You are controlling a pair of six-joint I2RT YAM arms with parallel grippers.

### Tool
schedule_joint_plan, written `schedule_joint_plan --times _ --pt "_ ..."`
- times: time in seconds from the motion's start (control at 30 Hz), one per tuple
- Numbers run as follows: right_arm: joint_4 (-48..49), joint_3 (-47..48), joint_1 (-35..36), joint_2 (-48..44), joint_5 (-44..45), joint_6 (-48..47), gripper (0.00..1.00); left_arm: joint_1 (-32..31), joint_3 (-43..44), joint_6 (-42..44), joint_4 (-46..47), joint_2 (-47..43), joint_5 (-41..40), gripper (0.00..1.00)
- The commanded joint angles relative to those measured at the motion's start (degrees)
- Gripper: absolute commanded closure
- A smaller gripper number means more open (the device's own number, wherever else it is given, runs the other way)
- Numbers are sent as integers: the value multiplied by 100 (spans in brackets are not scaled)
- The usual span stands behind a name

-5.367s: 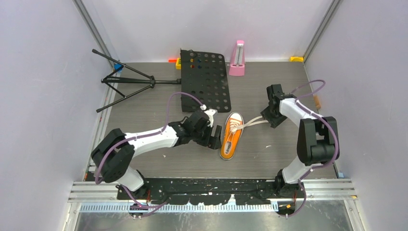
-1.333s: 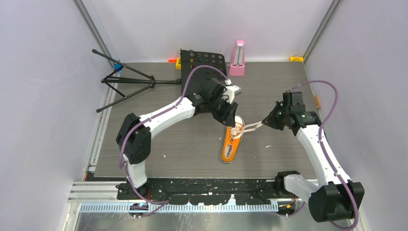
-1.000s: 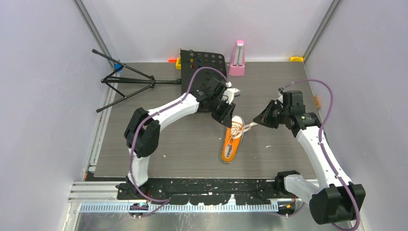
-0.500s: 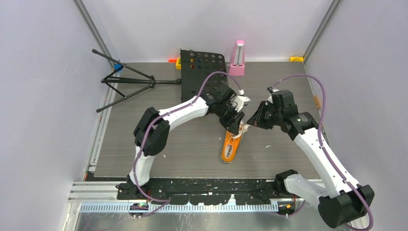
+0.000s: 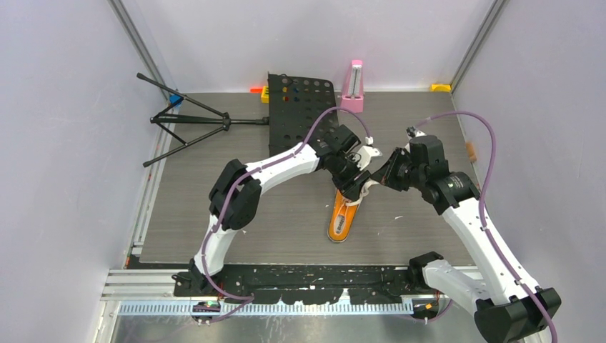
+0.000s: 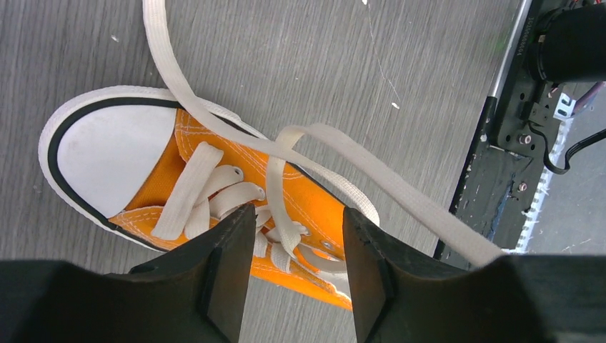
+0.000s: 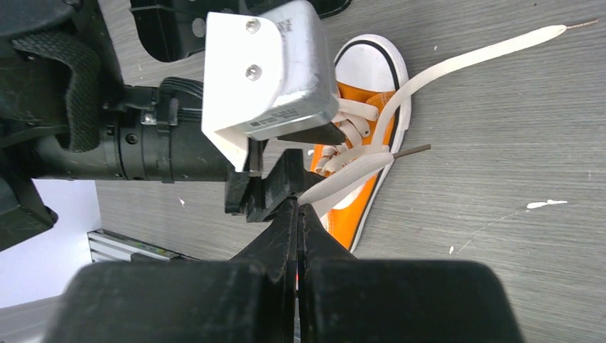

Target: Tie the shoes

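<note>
The orange shoe [image 5: 341, 220] lies mid-table with its white toe cap [image 6: 107, 153] pointing away from the arms. My left gripper [image 5: 355, 189] hangs open just above the laced part, its jaws [image 6: 296, 218] either side of the crossed white laces [image 6: 214, 193], holding nothing. One loose lace [image 6: 400, 193] runs slantwise over the shoe past the right jaw. My right gripper [image 7: 299, 206] is shut on a white lace end [image 7: 350, 171] right beside the left gripper's fingers [image 7: 268, 187]. The other lace [image 7: 486, 53] trails over the table past the toe.
A black perforated plate [image 5: 304, 121] and a black tripod [image 5: 189, 121] lie at the back left. A pink metronome [image 5: 352, 87] stands at the back wall, with a yellow block [image 5: 441, 87] in the back right corner. Grey walls close in both sides.
The left gripper has moved right and down over the shoe, and its jaws have narrowed. The right gripper has closed on its lace end and lifted it up and to the left.
</note>
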Motion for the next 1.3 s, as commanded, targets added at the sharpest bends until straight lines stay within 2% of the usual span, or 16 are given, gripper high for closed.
schedule_joint_plan --times 0.0,0.1,0.3,0.37,0.4,0.47,0.57,0.63,0.87,1.1,1.2,1.27 --pt "436 143 -11 -139 -126 220 100 -94 327 235 -251 157 -136 50" --pt "596 108 -11 -274 -197 359 100 -117 358 250 -344 282 -254 50" --pt "550 -207 -67 -628 246 810 100 -195 322 264 -428 399 -929 53" --pt "629 -442 -81 -803 311 975 100 -239 314 248 -432 424 -1224 61" --pt "676 -555 -86 -876 332 1028 100 -258 312 229 -404 412 -1363 70" --pt "705 -727 -101 -964 372 1101 100 -261 259 146 -290 311 -1485 80" --pt "699 -895 -102 -1013 332 1071 100 -257 55 11 -37 -28 -1616 92" --pt "699 -977 -108 -1061 309 962 100 -242 -125 -54 110 -293 -1747 95" --pt "647 -1126 -108 -1059 262 390 100 -70 -554 -429 107 -889 -1998 100" --pt "1022 -904 -100 -411 -1120 -708 100 9 -1137 -967 470 -1385 -1911 100" --pt "1312 -784 43 123 -1769 -741 100 39 -1185 -1169 486 -1434 -1904 100" --pt "1326 -666 285 367 -1651 -806 100 72 -1263 -1320 584 -1451 -1803 100"
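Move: The lace strand to be pinched crosses the shoe's upper eyelets, almost under the left hand: about 1 cm ahead and 4 cm below. The shoe's middle is directly beneath that hand, some 7 cm down; its toe cap lies about 9 cm ahead and 2 cm right, and the black perforated plate some 27 cm ahead and 13 cm left. From the right hand, already gripping a doubled lace, the strand lies roughly 1 cm ahead, 4 cm left and 13 cm below. The loose lace strand over the eyelets is pinched by the left fingers, which dip about 3 cm, easing slightly forward, and close from half open; the left hand then lifts back and draws it some 5 cm left, turning about 15 degrees counter-clockwise. The right hand keeps its doubled lace, rises briefly, then sinks about 7 cm, swinging left at the end. ##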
